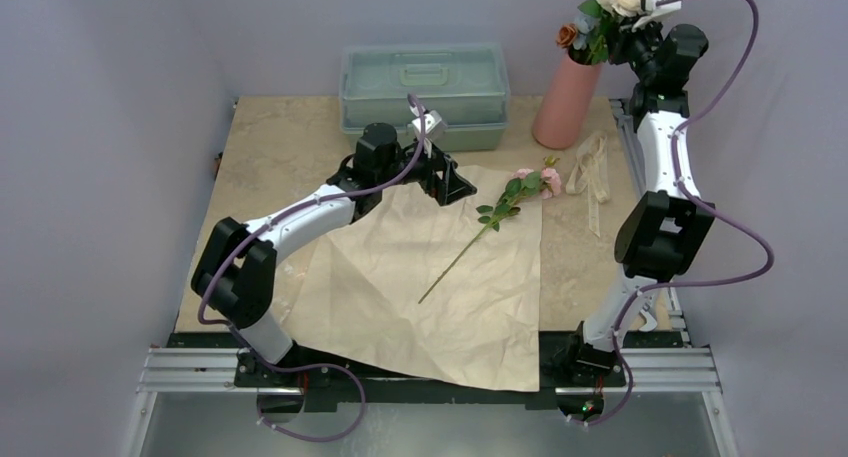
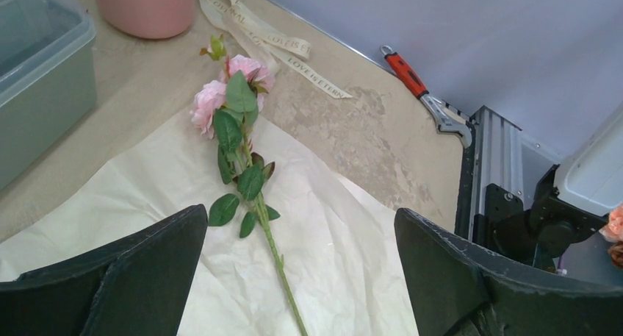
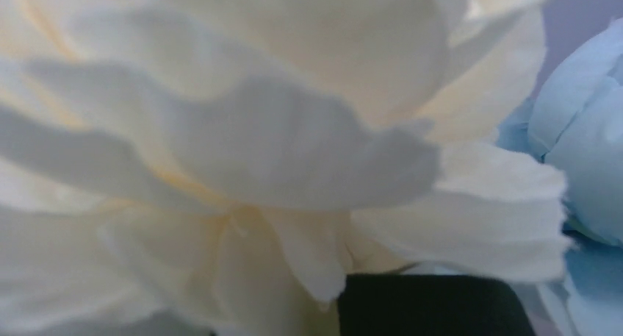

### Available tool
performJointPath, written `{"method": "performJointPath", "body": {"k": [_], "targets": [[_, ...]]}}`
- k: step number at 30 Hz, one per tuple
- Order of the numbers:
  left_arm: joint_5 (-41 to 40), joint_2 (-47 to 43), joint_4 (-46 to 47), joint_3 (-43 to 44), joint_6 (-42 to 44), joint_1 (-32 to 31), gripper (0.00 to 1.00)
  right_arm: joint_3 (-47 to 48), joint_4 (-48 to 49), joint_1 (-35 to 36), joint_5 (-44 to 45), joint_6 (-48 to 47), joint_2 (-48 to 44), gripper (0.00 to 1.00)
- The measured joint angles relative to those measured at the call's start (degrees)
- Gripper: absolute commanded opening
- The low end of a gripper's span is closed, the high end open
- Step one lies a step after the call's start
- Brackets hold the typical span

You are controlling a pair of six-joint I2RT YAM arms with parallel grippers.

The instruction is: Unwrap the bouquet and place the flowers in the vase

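The bouquet is undone. Its tan paper (image 1: 440,277) lies flat on the table, and one pink flower (image 1: 540,180) rests on it, stem toward me. My left gripper (image 1: 455,187) hovers just left of that flower, open and holding nothing. In the left wrist view the pink flower (image 2: 235,93) lies ahead between the spread fingers (image 2: 125,277). The salmon-pink vase (image 1: 566,102) stands at the back right with several flowers (image 1: 605,17) rising from it. My right gripper (image 1: 642,29) is up among them, shut on the cream flower. Its bloom (image 3: 220,130) fills the right wrist view and hides the stem.
A grey-green lidded box (image 1: 425,87) stands at the back centre, left of the vase. The beige ribbon (image 1: 590,167) lies loose right of the paper. A red-handled wrench (image 2: 422,93) lies by the right rail. A pale blue bloom (image 3: 588,152) sits beside the cream one.
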Motion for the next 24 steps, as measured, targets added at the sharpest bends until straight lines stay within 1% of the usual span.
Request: {"method": "performJointPath", "body": {"k": [2,3,6,9,11,12,17,20,24], "targets": [[-1.25,0.83,-1.31,0.52,0.26,0.0,1.0,1.49,-0.09,0.15,0.79,0.13,0.96,0.0],[-1.92,1.22,-1.99,0.76,0.59,0.0,1.0,2.03,-0.37,0.2,1.09,0.24,1.25,0.03],[-3.61,2.27,-4.0,1.36,1.14,0.0,1.0,2.89,-0.61,0.2,1.55,0.59,1.88,0.07],[-4.66,2.75,-5.27,1.46,1.49,0.0,1.0,3.54,-1.31,0.2,2.19,1.2,2.14,0.19],[-5.07,3.13,-5.57,1.57,1.77,0.0,1.0,3.82,-2.32,0.2,2.36,1.68,2.14,0.32],[-5.2,3.32,-5.7,1.64,2.1,0.0,1.0,3.85,-3.43,0.22,2.36,1.95,2.14,0.36],[-6.16,4.48,-6.16,1.68,2.56,0.0,1.0,2.84,-6.82,0.22,2.54,2.64,2.05,0.48],[-6.58,5.31,-6.23,1.68,2.58,0.0,1.0,0.11,-7.56,0.2,2.54,3.43,0.7,0.56],[-6.99,6.08,-6.47,1.77,2.71,0.0,1.0,-2.27,-9.07,0.04,2.56,4.79,-1.73,0.7]]}}
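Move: The vase stands about 3 cm ahead of and 3 cm left of the right hand, its middle some 25 cm below; the ribbon lies 7 cm back and 7 cm right of that hand, 39 cm down. From the left hand, the pink rose's middle is about 3 cm ahead, 7 cm right and 22 cm below; the plastic case is 28 cm ahead, 8 cm left and 14 cm below, the vase 25 cm ahead, 22 cm right and 9 cm below. Open the right fingers from shut to over half, loosing the white flower over the vase; after a slight push forward, sink about 4 cm, tip the fingers down some 10 degrees and draw back a couple of centimetres, staying among the blooms. Meanwhile lower the wide-open left gripper about 6 cm towards the pink rose, easing forward 2.5 cm and tipping its fingers down, touching nothing yet. ##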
